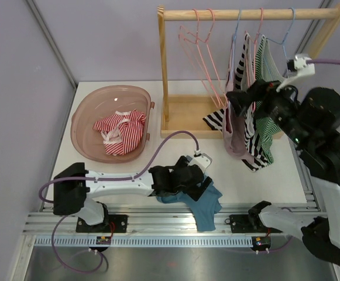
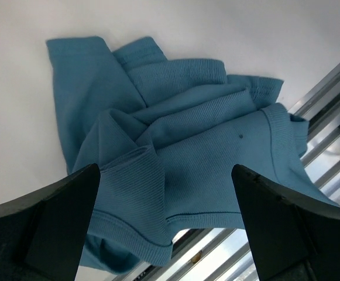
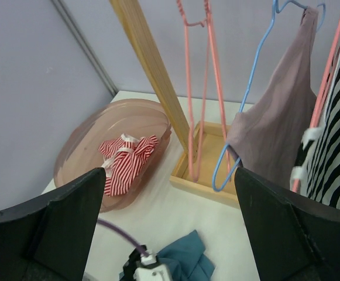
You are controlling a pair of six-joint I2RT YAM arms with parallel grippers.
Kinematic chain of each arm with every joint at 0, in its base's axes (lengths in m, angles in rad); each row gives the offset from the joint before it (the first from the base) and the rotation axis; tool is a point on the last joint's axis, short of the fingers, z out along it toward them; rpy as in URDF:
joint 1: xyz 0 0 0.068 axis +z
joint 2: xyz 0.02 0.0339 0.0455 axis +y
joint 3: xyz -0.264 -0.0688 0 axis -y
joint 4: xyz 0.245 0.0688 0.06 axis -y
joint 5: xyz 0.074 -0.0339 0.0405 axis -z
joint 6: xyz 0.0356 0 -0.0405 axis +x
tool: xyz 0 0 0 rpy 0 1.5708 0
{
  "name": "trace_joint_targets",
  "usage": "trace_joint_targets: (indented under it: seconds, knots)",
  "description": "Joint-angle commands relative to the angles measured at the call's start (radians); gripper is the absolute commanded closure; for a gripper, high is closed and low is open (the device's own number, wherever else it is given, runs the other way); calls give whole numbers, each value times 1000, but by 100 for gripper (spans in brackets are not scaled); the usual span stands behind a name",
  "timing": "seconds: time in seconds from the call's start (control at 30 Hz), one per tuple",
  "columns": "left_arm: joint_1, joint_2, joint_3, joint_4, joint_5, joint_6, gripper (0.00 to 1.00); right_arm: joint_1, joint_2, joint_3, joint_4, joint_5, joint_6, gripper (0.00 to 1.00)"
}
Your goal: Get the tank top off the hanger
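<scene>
A mauve tank top [image 3: 275, 117] hangs on a blue hanger [image 3: 249, 93] from the wooden rack; the hanger's lower left arm shows bare. From above, this top [image 1: 234, 140] is the leftmost hanging garment. My right gripper [image 1: 240, 99] is up beside it, and its wrist view shows the gripper [image 3: 170, 222] open with nothing between the fingers. A teal top [image 2: 181, 134] lies crumpled on the table at the near edge. My left gripper [image 2: 167, 216] hovers open over it, seen from above at the left gripper [image 1: 196, 172].
A pink basin [image 1: 85, 111] at the left holds a red-and-white striped garment [image 1: 121, 132]. The rack's post [image 1: 164, 70] and base tray [image 1: 187, 120] stand behind. Bare pink hangers [image 1: 202, 52], a black-and-white striped top [image 1: 253, 126] and a green striped top [image 1: 269, 129] share the rail.
</scene>
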Motion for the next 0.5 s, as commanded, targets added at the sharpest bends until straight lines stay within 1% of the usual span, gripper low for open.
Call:
trace_joint_targets:
  seconds: [0.0,0.07,0.13,0.17,0.2,0.23,0.3,0.33,0.43,0.47]
  knots:
    - [-3,65,25,51,74,-16,1,1,-73,-85,21,-83,-10,1]
    - [-3,117,10,79,126,-26,1,1,-128,-130,21,-83,-7,1]
    - [-3,139,-17,113,137,-40,1,1,-178,-180,33,-88,3,0]
    - [-3,151,-63,174,159,-46,1,1,-194,-198,39,-89,9,1]
    - [-3,155,-82,200,170,-51,1,1,-208,-215,47,-89,17,1]
    - [-3,160,-99,223,175,-57,8,2,-234,-229,55,-127,20,0]
    - [-3,186,-107,232,172,-66,25,1,-255,-264,64,-168,26,0]
    - [-3,197,-104,211,148,-75,50,1,-274,-278,67,-183,26,0]
    - [-3,191,-96,185,117,-80,79,1,-315,-322,79,-181,32,0]
    - [-3,179,-99,176,95,-82,94,1,-326,-335,82,-172,35,1]
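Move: Just below the left hand lies the blue tank top, its middle about 3 cm back and 9 cm down. Of its neighbours, the red-striped top in the tub is some 20 cm ahead and 30 cm left, and the rack's wooden base about 27 cm straight ahead. From the right hand the blue top lies roughly 14 cm back, 10 cm left and 48 cm below; the mauve tank top hangs about 17 cm straight ahead, 12 cm lower. Sinking about 8 cm and easing a couple of centimetres back, the left hand goes down into the blue tank top, tips a little steeper, then closes its wide-open fingers on the cloth and pinches a fold. The right hand, empty and open, backs some 6 cm away from the hangers, then sinks nearly 5 cm, turning slightly counter-clockwise. ##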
